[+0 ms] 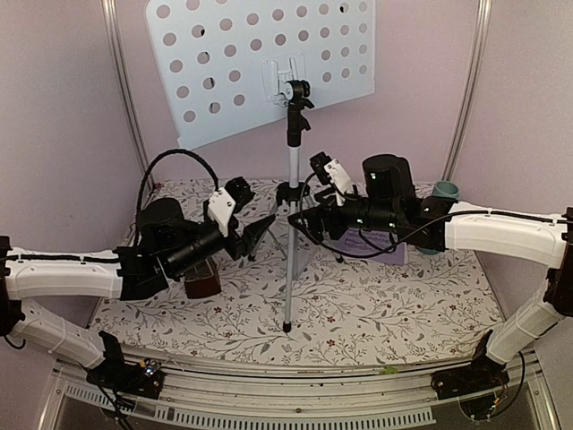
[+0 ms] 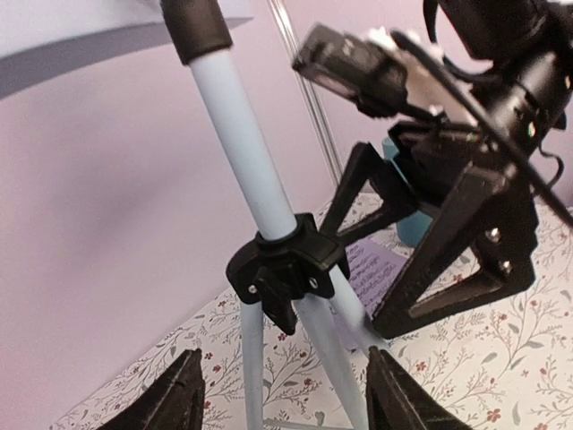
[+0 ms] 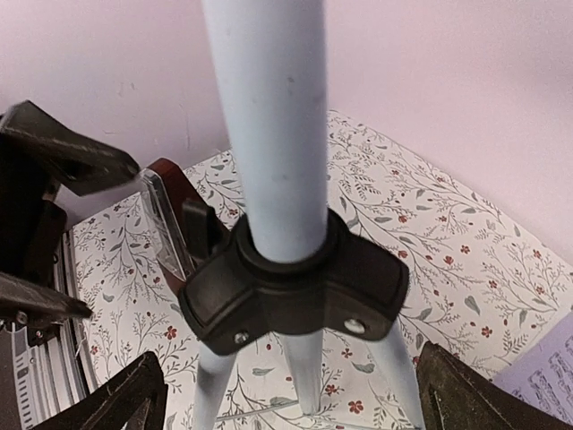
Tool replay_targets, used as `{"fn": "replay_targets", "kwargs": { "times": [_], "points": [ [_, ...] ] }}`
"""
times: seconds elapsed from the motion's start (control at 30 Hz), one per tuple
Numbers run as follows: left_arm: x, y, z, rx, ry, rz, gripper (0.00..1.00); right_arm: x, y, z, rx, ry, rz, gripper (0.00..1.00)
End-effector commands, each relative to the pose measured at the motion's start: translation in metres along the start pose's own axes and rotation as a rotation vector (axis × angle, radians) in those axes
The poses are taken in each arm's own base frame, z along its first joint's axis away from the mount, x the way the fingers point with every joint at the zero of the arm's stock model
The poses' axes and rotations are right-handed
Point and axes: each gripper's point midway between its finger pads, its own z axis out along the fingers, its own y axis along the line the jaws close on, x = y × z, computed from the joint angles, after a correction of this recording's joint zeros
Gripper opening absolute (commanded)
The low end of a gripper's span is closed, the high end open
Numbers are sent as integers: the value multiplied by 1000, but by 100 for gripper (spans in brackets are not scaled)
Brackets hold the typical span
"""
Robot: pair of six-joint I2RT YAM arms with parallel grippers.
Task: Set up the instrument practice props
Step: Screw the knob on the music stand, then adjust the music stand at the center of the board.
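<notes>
The music stand stands upright mid-table, its pale-blue perforated tray (image 1: 260, 63) tilted at the top and its pole (image 1: 292, 233) rising from a black tripod hub (image 2: 286, 264). My left gripper (image 1: 260, 231) sits just left of the pole at hub height, open, with the silver legs between its tips (image 2: 286, 399) but untouched. My right gripper (image 1: 303, 220) faces it from the right, also open, straddling the hub (image 3: 291, 287) without contact (image 3: 300, 403). The dark-red-brown metronome (image 1: 202, 279) stands under my left arm. Lilac sheet music (image 1: 380, 244) lies under my right arm.
A teal cup (image 1: 446, 190) stands at the back right by the wall. Floral cloth (image 1: 358, 313) covers the table. Pink walls with metal frame posts (image 1: 125, 90) enclose the back and sides. One stand leg reaches toward the front (image 1: 286, 324).
</notes>
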Motion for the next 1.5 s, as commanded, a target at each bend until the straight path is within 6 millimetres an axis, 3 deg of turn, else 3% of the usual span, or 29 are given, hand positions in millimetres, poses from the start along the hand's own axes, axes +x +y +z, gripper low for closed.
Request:
{"fn": "replay_targets", "kwargs": {
  "times": [0.0, 0.13, 0.3, 0.47, 0.6, 0.8, 0.97, 1.07, 1.27, 1.47],
  "points": [
    [-29, 15, -18, -27, -114, -94, 64, -3, -7, -19, 106, -45, 91, 99],
    [-30, 19, -24, -26, -110, -162, 76, 2, -6, -29, 188, -70, 161, 99],
    [-31, 25, -33, -41, -110, -244, 79, 19, 2, -28, 289, -59, 286, 99],
    [-34, 29, -44, -41, -115, -292, 82, 43, -4, -21, 391, -15, 399, 90],
    [-34, 32, -53, -50, -117, -304, 83, 44, -2, -10, 405, -12, 459, 81],
    [-36, 35, -63, -57, -125, -319, 83, 43, 13, 5, 428, -9, 450, 80],
    [-37, 36, -69, -56, -134, -324, 83, 56, 11, 8, 474, 15, 467, 81],
    [-37, 38, -70, -64, -136, -331, 83, 48, 9, 15, 495, 1, 472, 80],
    [-36, 54, -78, -148, -129, -352, 83, 45, 3, 29, 515, 12, 448, 65],
    [-28, 74, -88, -240, -111, -376, 83, 49, 1, 28, 515, 28, 440, 35]
  ]
}}
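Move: The stand's near leg, just under the black collar, is about level ahead with the right hand, some 2 cm left and 6 cm below. The collar lies roughly 3 cm ahead, 3 cm left and 2 cm up, and its knob about 2 cm ahead, 6 cm left, at hand height. For the left hand that upper part of the near leg is some 5 cm ahead, 9 cm right and 7 cm below. Below the stand's collar the right hand takes up a new place: it backs off about 3 cm with a little drift right, then sinks some 5 cm, coming forward and left again to the near leg while turning clockwise about 35 degrees and tipping down; its wide-open fingers close about halfway around the leg. The left hand leaves the stand, going left, up and slightly back, rolling right side up and opening wider. ##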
